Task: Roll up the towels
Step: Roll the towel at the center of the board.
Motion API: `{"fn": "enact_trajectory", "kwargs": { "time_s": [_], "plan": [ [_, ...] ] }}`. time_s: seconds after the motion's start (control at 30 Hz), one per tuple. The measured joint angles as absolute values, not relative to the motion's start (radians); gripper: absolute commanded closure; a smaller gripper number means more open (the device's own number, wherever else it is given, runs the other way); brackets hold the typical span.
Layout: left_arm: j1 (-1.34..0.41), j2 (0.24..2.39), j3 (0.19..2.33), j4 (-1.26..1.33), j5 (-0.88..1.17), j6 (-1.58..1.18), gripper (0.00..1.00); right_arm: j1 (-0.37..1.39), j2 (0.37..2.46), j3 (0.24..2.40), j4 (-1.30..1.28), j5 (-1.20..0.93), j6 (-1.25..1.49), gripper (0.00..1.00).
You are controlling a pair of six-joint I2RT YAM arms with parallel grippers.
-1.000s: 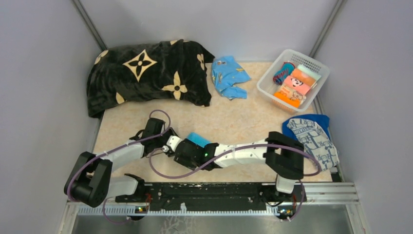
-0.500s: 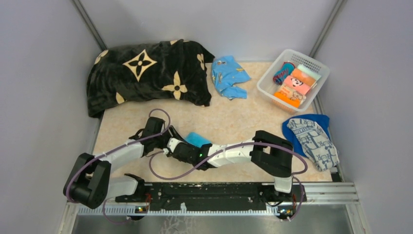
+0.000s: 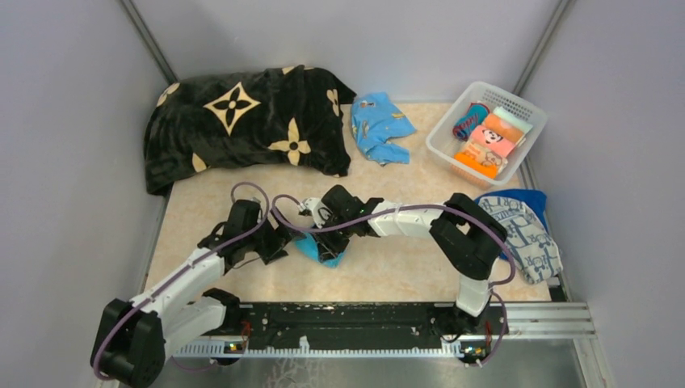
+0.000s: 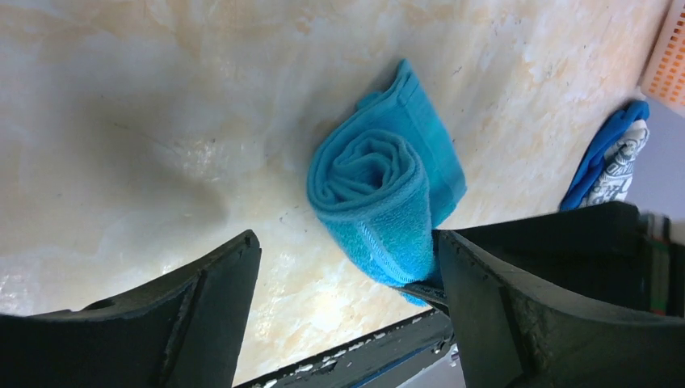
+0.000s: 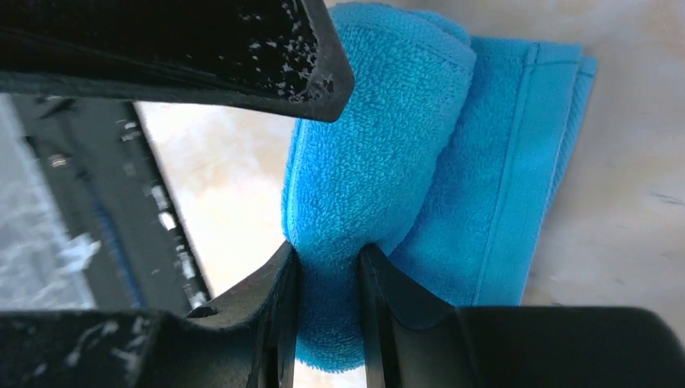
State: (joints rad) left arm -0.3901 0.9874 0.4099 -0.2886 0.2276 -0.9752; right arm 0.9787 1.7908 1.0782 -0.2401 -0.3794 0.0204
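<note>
The small turquoise towel (image 3: 310,249) lies rolled on the table between my two grippers. In the left wrist view the roll (image 4: 380,190) shows its spiral end. My left gripper (image 4: 347,252) is open, its right finger touching the roll's edge; it also shows from above (image 3: 281,240). My right gripper (image 5: 327,283) is shut on a fold of the turquoise towel (image 5: 380,162), and shows from above (image 3: 325,241). The white towel with dark-blue print (image 3: 523,233) lies unrolled on the royal-blue towel (image 3: 517,197) at the right edge.
A black blanket with cream flowers (image 3: 242,121) is heaped at the back left. A light-blue printed garment (image 3: 380,125) lies beside it. A white basket (image 3: 437,142) holding rolled cloths stands at the back right. A black rail (image 3: 347,315) runs along the near edge.
My right arm has turned its gripper and now pinches the turquoise towel. My left gripper has opened wider. The towel has shifted slightly left and nearer.
</note>
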Motion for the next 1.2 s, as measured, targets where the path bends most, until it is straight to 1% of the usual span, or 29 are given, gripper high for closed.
{"fn": "enact_trajectory", "kwargs": {
  "time_s": [0.1, 0.23, 0.37, 0.5, 0.63, 0.77, 0.9, 1.0, 1.2],
  "plan": [
    [-0.390, 0.947, 0.372, -0.268, 0.241, -0.986, 0.15, 0.928, 1.824, 1.060, -0.192, -0.572, 0.069, 0.81],
    [-0.390, 0.980, 0.344, -0.230, 0.279, -1.003, 0.21, 0.860, 1.882, 1.047, -0.120, -0.761, 0.149, 0.81],
    [-0.390, 1.050, 0.343, -0.181, 0.308, -1.011, 0.25, 0.811, 1.932, 1.040, -0.066, -0.879, 0.216, 0.81],
    [-0.390, 1.103, 0.344, -0.121, 0.331, -1.017, 0.34, 0.781, 1.986, 1.040, -0.014, -0.974, 0.274, 0.81],
    [-0.390, 1.166, 0.347, -0.068, 0.350, -1.018, 0.40, 0.772, 1.996, 1.040, -0.004, -0.989, 0.306, 0.69],
    [-0.390, 1.200, 0.354, -0.042, 0.364, -1.018, 0.41, 0.780, 1.945, 1.018, -0.030, -0.907, 0.303, 0.52],
    [-0.390, 1.214, 0.360, -0.041, 0.367, -1.017, 0.42, 0.821, 1.849, 0.995, -0.092, -0.731, 0.265, 0.41],
    [-0.390, 1.218, 0.362, -0.043, 0.368, -1.017, 0.42, 0.875, 1.775, 0.994, -0.147, -0.565, 0.226, 0.37],
    [-0.391, 1.219, 0.362, -0.043, 0.368, -1.016, 0.41, 1.031, 1.615, 0.989, -0.208, -0.161, 0.123, 0.36]
  ]
}}
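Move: The left hand is open, with nothing in its fingers; the middle of the blue towel roll lies about 8 cm to its right, 1 cm back and 3 cm below. Its flat loose tail is some 7 cm to the right, 3 cm ahead and 5 cm below. The right fingers already pinch the roll towards its right end, with the roll's middle about 2 cm to their left, level fore and aft and 1 cm lower; the tail lies 4 cm ahead of them, 1 cm left and 3 cm lower. The right hand keeps its pinch and draws back about 1 cm while its fingertips swing some 35 degrees towards the base to turn the roll, then opens, lets go and lifts off nearly 4 cm, swinging the tips forward again and drifting a little right. Meanwhile the left hand eases back 1 cm, then comes down about 3 cm and as far to the right, partly closing its wide fingers around the roll's left end. ##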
